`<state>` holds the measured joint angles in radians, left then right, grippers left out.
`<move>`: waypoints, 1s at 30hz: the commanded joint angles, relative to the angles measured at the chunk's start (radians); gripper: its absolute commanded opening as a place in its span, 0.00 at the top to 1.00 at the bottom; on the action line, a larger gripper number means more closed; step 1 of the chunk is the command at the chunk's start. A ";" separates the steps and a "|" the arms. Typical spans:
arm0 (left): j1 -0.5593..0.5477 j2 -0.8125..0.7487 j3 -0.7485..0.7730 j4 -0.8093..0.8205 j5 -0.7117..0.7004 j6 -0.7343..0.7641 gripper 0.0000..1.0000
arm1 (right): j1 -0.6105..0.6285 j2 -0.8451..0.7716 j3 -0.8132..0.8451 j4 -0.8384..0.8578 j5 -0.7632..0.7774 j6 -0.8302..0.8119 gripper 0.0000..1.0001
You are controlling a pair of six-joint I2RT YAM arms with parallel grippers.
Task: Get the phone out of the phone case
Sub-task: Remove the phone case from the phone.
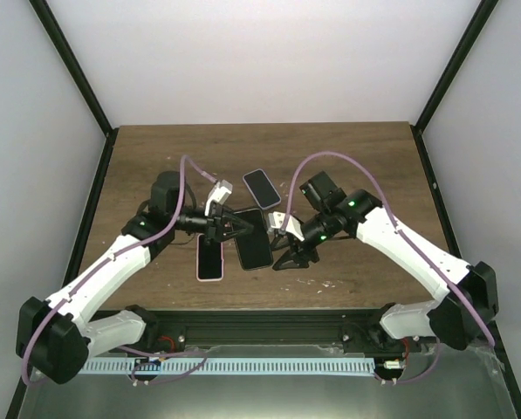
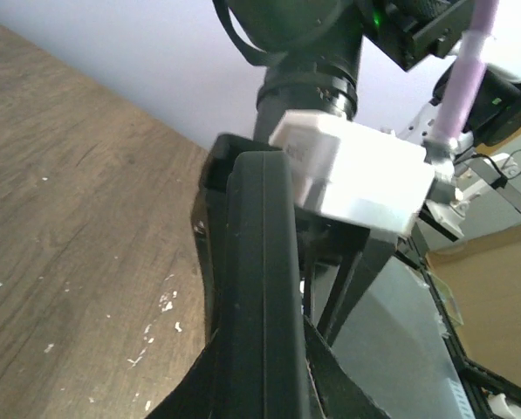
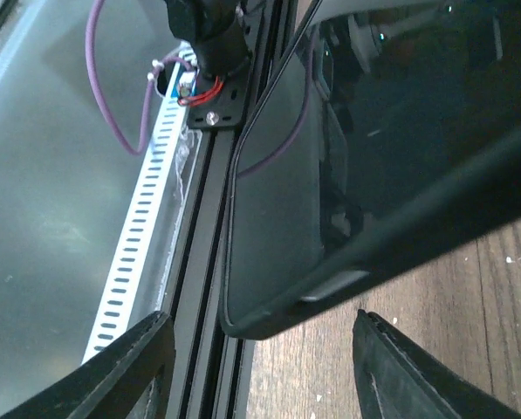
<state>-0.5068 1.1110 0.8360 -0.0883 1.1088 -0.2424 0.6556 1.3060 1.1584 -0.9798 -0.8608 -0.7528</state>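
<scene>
A black phone in a black case (image 1: 253, 237) is held up roughly flat over the middle of the table. My left gripper (image 1: 231, 225) is shut on its left long edge; the left wrist view shows the case edge (image 2: 258, 288) running between my two fingers, with the gripper (image 2: 262, 388) closed on it. My right gripper (image 1: 293, 253) is open just right of the phone's near end. In the right wrist view the glossy screen and case corner (image 3: 304, 218) hang above my spread gripper (image 3: 260, 371), without touching the fingers (image 3: 125, 371).
A phone in a pink case (image 1: 209, 260) lies flat just left of the held phone. Another dark phone with a light rim (image 1: 262, 185) lies farther back. The black rail (image 1: 269, 325) runs along the table's near edge.
</scene>
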 commanded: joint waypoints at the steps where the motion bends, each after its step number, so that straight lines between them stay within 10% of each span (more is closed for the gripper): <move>1: 0.021 -0.002 0.000 0.044 0.041 0.047 1.00 | 0.040 0.039 0.056 -0.022 0.090 -0.025 0.44; 30: 0.034 0.001 -0.024 0.164 0.105 -0.047 1.00 | 0.043 -0.011 0.066 -0.009 -0.023 -0.025 0.73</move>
<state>-0.4835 1.1240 0.8154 -0.0105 1.1618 -0.2691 0.6907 1.3285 1.1965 -0.9943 -0.8627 -0.7528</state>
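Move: The phone in its case is already held up by the left hand, its middle about 2 cm back, 3 cm right and slightly below that hand. From the right hand the same middle is roughly 4 cm ahead, 7 cm left and 3 cm up. On the table some 20 cm below the right hand lie the pink-edged phone, about 5 cm ahead and 21 cm left, and the purple-edged phone, 30 cm ahead and 4 cm left. The case's near right corner is what the right hand works at: the hand dips about 1.5 cm beside it, then rises some 2 cm and edges 1 cm left, its fingers narrowing from over half open to about a third around the corner. The left hand keeps its grip and stays practically in place. ##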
